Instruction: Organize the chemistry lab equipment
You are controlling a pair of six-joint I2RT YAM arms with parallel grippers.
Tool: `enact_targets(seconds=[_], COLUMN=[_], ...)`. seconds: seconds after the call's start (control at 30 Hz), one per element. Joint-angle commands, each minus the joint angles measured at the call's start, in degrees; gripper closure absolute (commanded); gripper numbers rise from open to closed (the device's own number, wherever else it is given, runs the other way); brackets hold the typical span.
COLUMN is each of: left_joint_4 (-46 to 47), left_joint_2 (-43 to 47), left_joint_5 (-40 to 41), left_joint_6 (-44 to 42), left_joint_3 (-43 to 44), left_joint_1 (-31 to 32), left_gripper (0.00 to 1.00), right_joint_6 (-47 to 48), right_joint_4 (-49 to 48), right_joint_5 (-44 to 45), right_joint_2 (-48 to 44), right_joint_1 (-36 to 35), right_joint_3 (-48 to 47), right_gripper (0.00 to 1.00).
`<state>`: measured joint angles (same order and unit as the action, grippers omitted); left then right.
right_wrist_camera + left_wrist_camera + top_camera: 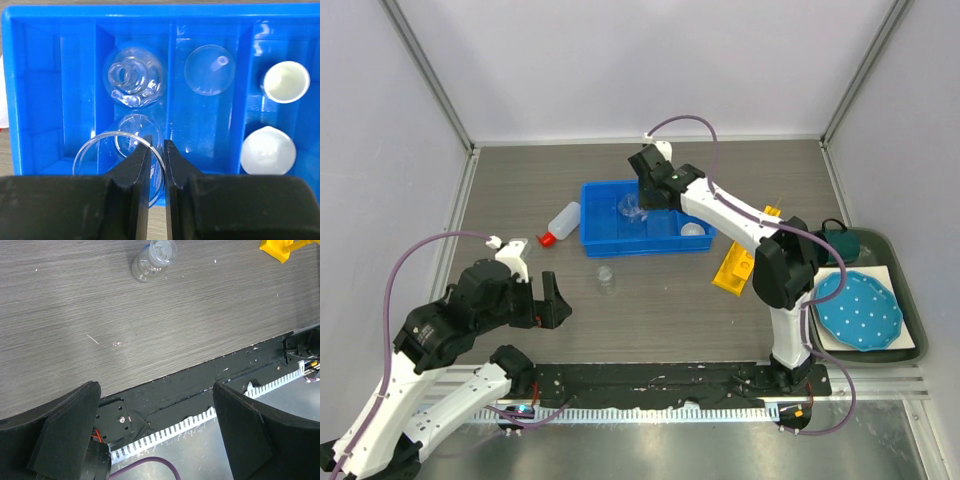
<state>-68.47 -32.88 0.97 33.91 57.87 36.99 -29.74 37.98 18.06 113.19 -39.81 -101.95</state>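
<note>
My right gripper (156,147) is shut on the rim of a clear glass beaker (100,155) and holds it over the near part of the second compartment from the left in the blue tray (30,75). In the tray lie another glass vessel (132,82), a glass funnel (209,70) and two white dishes (285,81) (268,151). From above, the held beaker (631,208) hangs over the tray (595,245). A small glass beaker (606,279) stands on the table, the red-capped squeeze bottle (561,222) lies left of the tray, and the yellow rack (735,265) lies to its right. My left gripper (552,300) is open and holds nothing.
At the right stands a dark tray (910,300) that holds a blue dotted plate (858,308) and a teal mug (840,242). The left wrist view shows the small beaker (154,259), a corner of the yellow rack (280,247) and the black base strip at the table's near edge.
</note>
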Motion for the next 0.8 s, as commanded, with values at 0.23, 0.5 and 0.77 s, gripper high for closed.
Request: enact_targets(seconds=[0.23, 0.5, 0.77], left_joint_4=[-1.23, -1.67, -1.93], left_joint_2=[1.07, 1.59, 1.60], left_joint_5=[0.52, 0.96, 1.22], left_joint_6=[-0.34, -0.51, -0.60], left_joint_3=[2.78, 2.43, 2.16], left_joint_1=[-0.25, -0.25, -0.25], left_gripper=[0.00, 0.00, 0.00], right_joint_6=[-0.41, -0.67, -1.20], right_joint_4=[0.43, -0.54, -0.45], right_joint_5=[0.48, 0.13, -0.93], right_joint_2=[5.11, 8.01, 11.09], right_joint_1=[-1.67, -1.76, -1.93], right_joint_3=[-4.31, -4.83, -6.77], right_gripper=[0.99, 0.99, 0.99])
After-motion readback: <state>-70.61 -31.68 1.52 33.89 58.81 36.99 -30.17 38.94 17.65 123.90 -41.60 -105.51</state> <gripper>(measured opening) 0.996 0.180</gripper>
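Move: Some 4 cm to the left of the right hand, level with it fore and aft and about 12 cm below, is the place for the held beaker: the front of the blue tray's second compartment from the left. The glass flask stands 6 cm ahead of that place, the funnel 6 cm ahead and 3 cm right of the hand, the white dish 9 cm right, level. From the left hand the place lies roughly 24 cm ahead and 17 cm right. Lowering the beaker, still pinched by the right side of its rim, the right hand goes about 7 cm down into the second compartment, in front of the flask. Early on it also eases some 2 cm left, then sinks almost straight. The fingers tip a little steeper, about 5 degrees, and keep their hold. ##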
